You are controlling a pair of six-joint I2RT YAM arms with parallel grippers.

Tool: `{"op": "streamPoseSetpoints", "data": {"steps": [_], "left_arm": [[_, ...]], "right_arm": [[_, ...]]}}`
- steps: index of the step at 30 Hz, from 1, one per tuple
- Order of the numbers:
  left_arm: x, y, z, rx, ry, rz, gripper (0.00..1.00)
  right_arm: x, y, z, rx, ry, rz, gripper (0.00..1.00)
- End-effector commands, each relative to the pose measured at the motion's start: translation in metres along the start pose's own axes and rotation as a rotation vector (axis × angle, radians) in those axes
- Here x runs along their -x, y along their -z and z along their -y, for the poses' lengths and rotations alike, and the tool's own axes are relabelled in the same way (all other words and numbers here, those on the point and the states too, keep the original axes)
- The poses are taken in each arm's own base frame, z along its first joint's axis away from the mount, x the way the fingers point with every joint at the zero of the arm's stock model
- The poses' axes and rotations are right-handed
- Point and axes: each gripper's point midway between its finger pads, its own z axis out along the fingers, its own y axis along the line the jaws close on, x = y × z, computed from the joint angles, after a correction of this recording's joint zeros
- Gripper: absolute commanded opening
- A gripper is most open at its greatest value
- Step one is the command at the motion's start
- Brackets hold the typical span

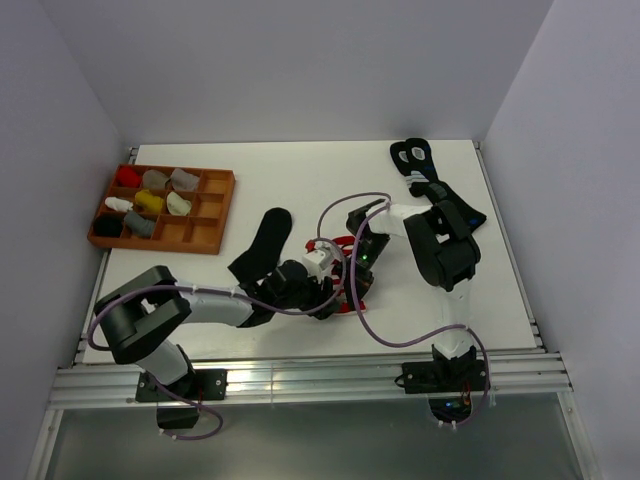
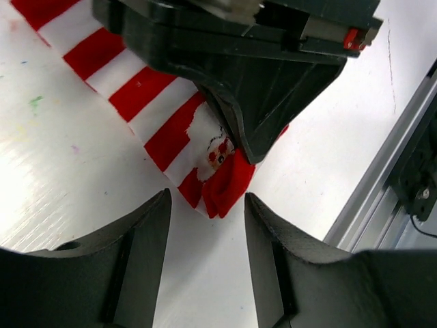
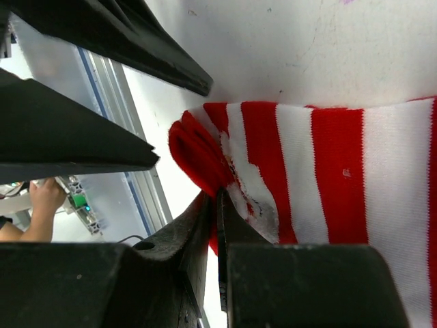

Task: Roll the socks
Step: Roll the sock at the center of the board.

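Observation:
The red-and-white striped sock (image 2: 136, 96) lies flat on the white table, its bunched red end (image 2: 229, 184) nearest my left gripper. In the top view only red slivers of this sock (image 1: 359, 292) show beneath the two wrists. My right gripper (image 3: 218, 198) is shut, pinching that red end of the striped sock (image 3: 328, 171). My left gripper (image 2: 207, 205) stands open just short of the same end, with nothing between its fingers. The two grippers meet mid-table, left (image 1: 322, 298) and right (image 1: 345, 280). The plain black sock (image 1: 266, 243) lies loose to their left.
A brown compartment tray (image 1: 210, 240) with small sock bundles sits at the back left. Two dark socks with white rings (image 1: 415, 160) lie at the back right near my right arm's elbow. The aluminium rail (image 2: 382, 184) runs along the table's near edge.

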Motion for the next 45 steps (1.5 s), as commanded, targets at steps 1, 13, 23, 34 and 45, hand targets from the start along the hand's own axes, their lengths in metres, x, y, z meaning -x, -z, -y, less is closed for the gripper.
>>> {"op": "streamPoseSetpoints", "data": {"steps": [1, 13, 23, 34, 45], "left_arm": [[0.02, -0.009, 0.024, -0.102, -0.084, 0.035, 0.52], [0.007, -0.031, 0.017, -0.094, -0.062, -0.008, 0.42], [-0.02, -0.041, 0.009, -0.063, 0.053, -0.108, 0.04], [-0.05, -0.041, -0.023, 0.166, 0.205, -0.283, 0.0], [-0.041, -0.029, -0.022, 0.213, 0.258, -0.338, 0.0]], "right_arm": [[-0.003, 0.002, 0.014, -0.036, 0.029, -0.031, 0.12], [-0.003, 0.003, 0.016, -0.037, 0.018, -0.031, 0.11], [-0.004, 0.003, 0.021, -0.106, 0.02, 0.0, 0.2], [0.023, 0.04, 0.026, -0.347, 0.052, 0.197, 0.47], [0.009, 0.086, 0.043, -0.475, -0.029, 0.314, 0.51]]}}
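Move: The folded near end of the striped sock is about 3 cm to the left gripper's right and 2 cm below it, level fore and aft; the right gripper still pinches that end between its pads. The sock's flat far end is roughly 14 cm ahead of the left gripper, 2 cm to its left and 4 cm below. The dark sock lies some 14 cm ahead of the left gripper, 18 cm to its left and also 4 cm below. Bring the open left gripper right and down onto the striped sock's folded near end while the right one holds it steady; close the left fingers, continuing right to about 4.5 cm in all, and roll that wrist some 15 degrees, top forward. Once they pinch, open the right fingers and draw that hand 6 cm forward and 4 cm right, rising slightly and turning clockwise. ##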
